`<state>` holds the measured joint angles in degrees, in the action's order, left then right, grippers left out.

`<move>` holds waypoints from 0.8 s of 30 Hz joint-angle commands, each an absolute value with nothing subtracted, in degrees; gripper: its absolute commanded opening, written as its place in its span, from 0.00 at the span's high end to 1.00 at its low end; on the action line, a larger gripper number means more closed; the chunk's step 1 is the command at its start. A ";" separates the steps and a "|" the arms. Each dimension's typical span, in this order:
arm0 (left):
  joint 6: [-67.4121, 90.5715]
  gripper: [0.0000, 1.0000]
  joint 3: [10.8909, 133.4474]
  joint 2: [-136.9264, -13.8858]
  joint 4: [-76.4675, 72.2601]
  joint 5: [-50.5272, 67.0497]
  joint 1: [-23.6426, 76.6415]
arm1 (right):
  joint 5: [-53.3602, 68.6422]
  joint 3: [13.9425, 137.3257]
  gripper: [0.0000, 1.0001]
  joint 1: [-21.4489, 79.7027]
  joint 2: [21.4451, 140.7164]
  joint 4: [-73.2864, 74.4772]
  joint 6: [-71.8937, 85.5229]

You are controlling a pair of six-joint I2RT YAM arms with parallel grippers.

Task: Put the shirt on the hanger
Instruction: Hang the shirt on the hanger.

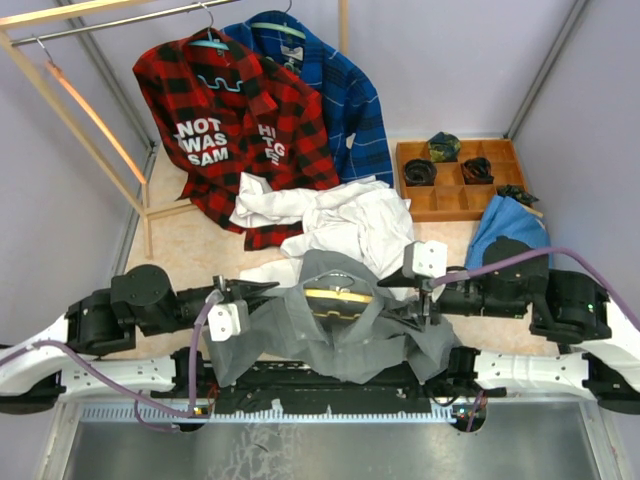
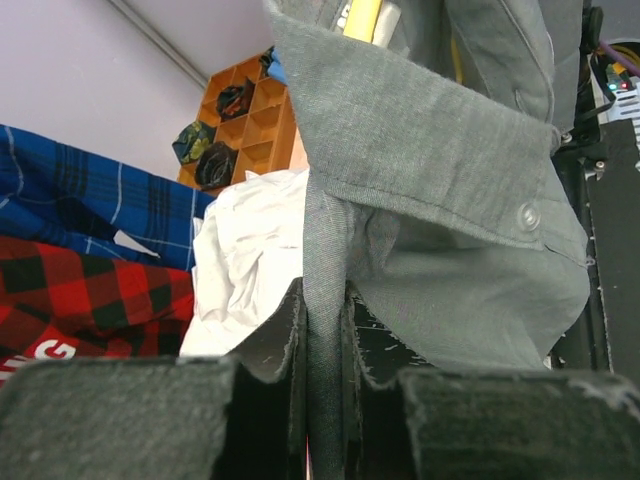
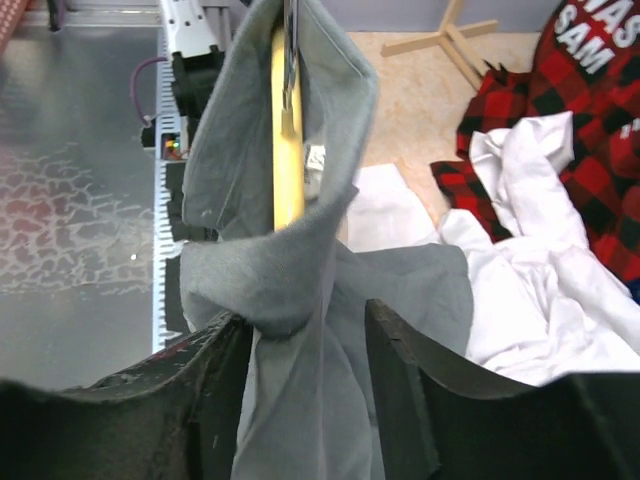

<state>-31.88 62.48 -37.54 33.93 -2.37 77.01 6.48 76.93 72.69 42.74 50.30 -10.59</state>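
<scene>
The grey shirt (image 1: 335, 335) hangs bunched between my two arms at the near edge of the table. The pale yellow hanger (image 1: 335, 297) sits inside its collar. My left gripper (image 1: 270, 290) is shut on a fold of the shirt (image 2: 440, 170) beside the collar, and the cloth runs straight up between its fingers (image 2: 325, 330). In the left wrist view a bit of the hanger (image 2: 362, 18) shows at the top. My right gripper (image 1: 390, 284) is open, with loose grey cloth (image 3: 300, 260) lying between its spread fingers (image 3: 305, 340). The hanger's yellow arm (image 3: 288, 150) stands inside the cloth ahead of them.
A crumpled white shirt (image 1: 345, 215) lies just behind the grey one. A red-black plaid shirt (image 1: 235, 120) and a blue plaid one (image 1: 345, 95) hang on teal hangers from the wooden rack (image 1: 90, 120). A wooden compartment tray (image 1: 460, 180) and a blue cloth (image 1: 505, 225) are at the right.
</scene>
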 commanded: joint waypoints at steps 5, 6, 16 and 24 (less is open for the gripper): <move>-33.67 1.00 70.19 -36.37 36.76 -9.05 77.08 | -5.34 77.25 0.44 73.15 38.56 53.34 -9.28; -33.77 1.00 70.67 -36.41 37.05 -10.45 77.08 | -6.69 77.28 0.43 73.11 38.18 53.48 -9.17; -40.91 1.00 70.51 -39.28 31.40 -26.50 77.10 | -24.09 76.42 0.25 73.08 38.30 44.24 -8.94; -46.67 1.00 70.03 -42.74 25.36 -27.99 77.14 | -33.73 82.14 0.20 73.04 47.73 39.80 -7.87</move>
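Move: The left hand already pinches the shirt's left shoulder, with the yellow hanger's middle about 9 cm to its right, nearly level. The right hand is empty and half open; the shirt's right shoulder lies roughly 4 cm to its left and 1 cm back, with the hanger's middle about 7 cm left, level with it. The white shirt lies on the table some 30 cm ahead of the left hand, 10 cm right and 30 cm below. The pinching left carries the shirt about 7 cm forward and up; the right hand, opening wider, swings forward-right. ##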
